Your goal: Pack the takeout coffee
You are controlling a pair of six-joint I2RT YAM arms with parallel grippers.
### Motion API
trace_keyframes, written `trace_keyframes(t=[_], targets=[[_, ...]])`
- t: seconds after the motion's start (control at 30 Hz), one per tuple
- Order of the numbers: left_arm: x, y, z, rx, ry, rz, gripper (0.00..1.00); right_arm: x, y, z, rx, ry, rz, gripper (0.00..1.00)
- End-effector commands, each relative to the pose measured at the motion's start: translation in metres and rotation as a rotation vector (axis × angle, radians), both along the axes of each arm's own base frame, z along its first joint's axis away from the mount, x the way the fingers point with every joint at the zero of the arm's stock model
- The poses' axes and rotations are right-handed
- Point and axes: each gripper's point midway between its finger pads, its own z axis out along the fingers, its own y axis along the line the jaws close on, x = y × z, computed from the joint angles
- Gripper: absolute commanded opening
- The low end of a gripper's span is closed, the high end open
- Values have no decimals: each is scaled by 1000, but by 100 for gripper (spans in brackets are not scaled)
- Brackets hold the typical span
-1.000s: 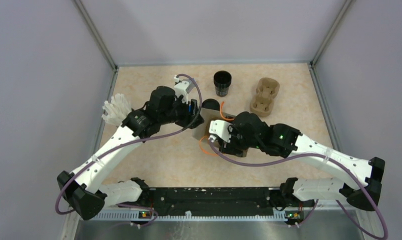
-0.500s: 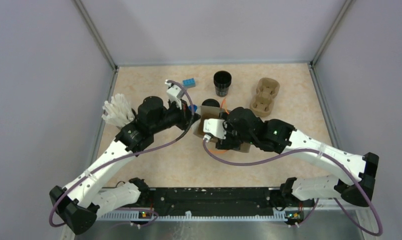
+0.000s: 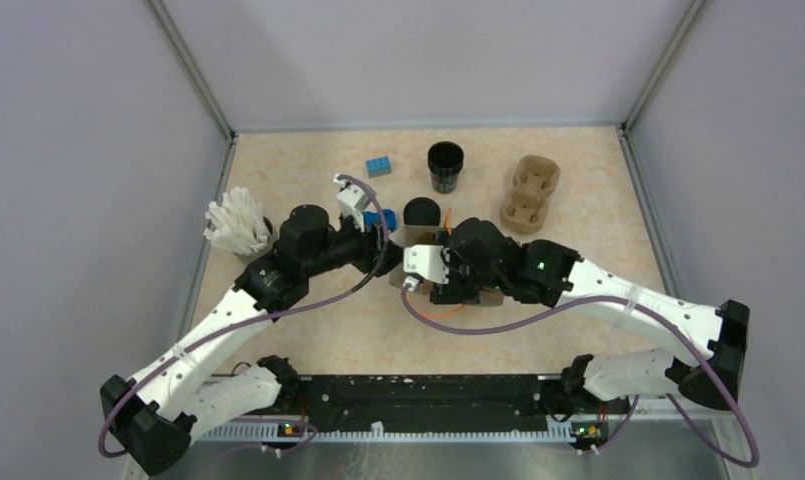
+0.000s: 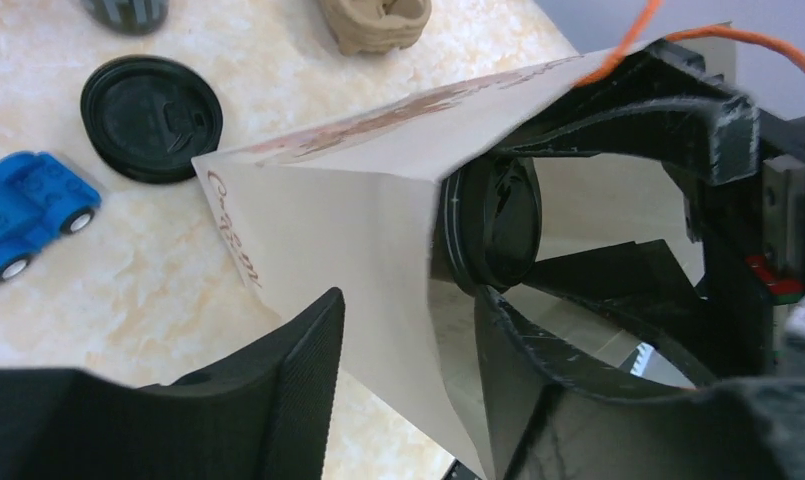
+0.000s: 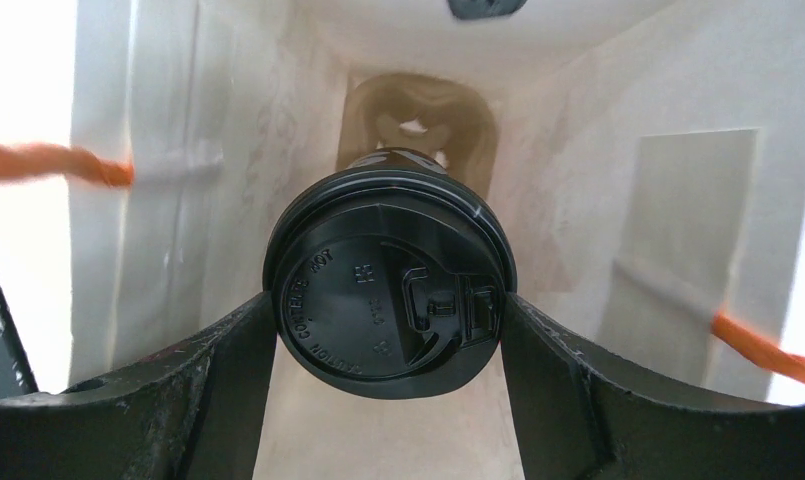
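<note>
A white paper bag (image 3: 410, 238) with orange handles stands at mid-table, its mouth up. My right gripper (image 5: 388, 305) is inside it, shut on the takeout coffee (image 5: 388, 290), a lidded black cup that also shows through the mouth in the left wrist view (image 4: 498, 225). My left gripper (image 4: 408, 300) stands open astride the bag's side wall (image 4: 378, 230), one finger outside and one inside, with a gap showing beside the paper. A second black cup (image 3: 445, 165) stands open at the back, and a loose black lid (image 3: 421, 212) lies flat near the bag.
A brown pulp carrier (image 3: 531, 192) sits at the back right. A blue brick (image 3: 379, 165) lies at the back and a blue toy car (image 4: 28, 215) beside the loose lid. A grey cup of white utensils (image 3: 236, 222) stands at the left edge.
My left arm shifted a little, uncovering the blue brick and the toy car. The right arm and the bag shifted a little left.
</note>
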Motion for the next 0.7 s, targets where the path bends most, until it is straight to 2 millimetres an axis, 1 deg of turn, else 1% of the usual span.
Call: trace_keyframes(t=[0.0,0.1,0.17,0.3,0.47,0.57,0.67], targets=[[-10,13,13,3,101,62,64,-17,0,-1,34,5,44,61],[-21,17,17,-8,143,64,73,-27,-3,-10,-9,-1,63,61],[-26,21,19,-9,155,67,76,-29,-6,-14,-31,-2,57,61],[-43,23,12,17,179,6,81,-30,-14,-20,-53,-10,26,61],[-58,24,-3,69,223,-67,81,-31,-22,-27,-97,-14,9,61],[-59,24,-7,68,231,-63,80,-32,-25,-31,-117,-16,-3,61],[-58,23,-10,57,222,-64,76,-32,-23,-31,-111,-16,-8,61]])
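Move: The right hand holds the lidded coffee cup inside the leaning bag; the cup tray at the bag's bottom lies about 11 cm ahead of it, 6 cm to its left and 12 cm below. The loose black lid is some 29 cm ahead, 4 cm left, and the blue car 27 cm ahead, 14 cm left, both about 20 cm lower. From the left hand, whose fingers straddle the bag's left rim, that tray is roughly 9 cm ahead, 3 cm right and 16 cm below. Sinking about 3.5 cm, the right hand keeps its grip on the cup and first draws back some 3 cm, then eases a little to the right, working the cup deeper into the bag towards the tray. The left hand opens wider from the bag's left rim and backs away about 5 cm, drifting left and tipping down some 15 degrees. ##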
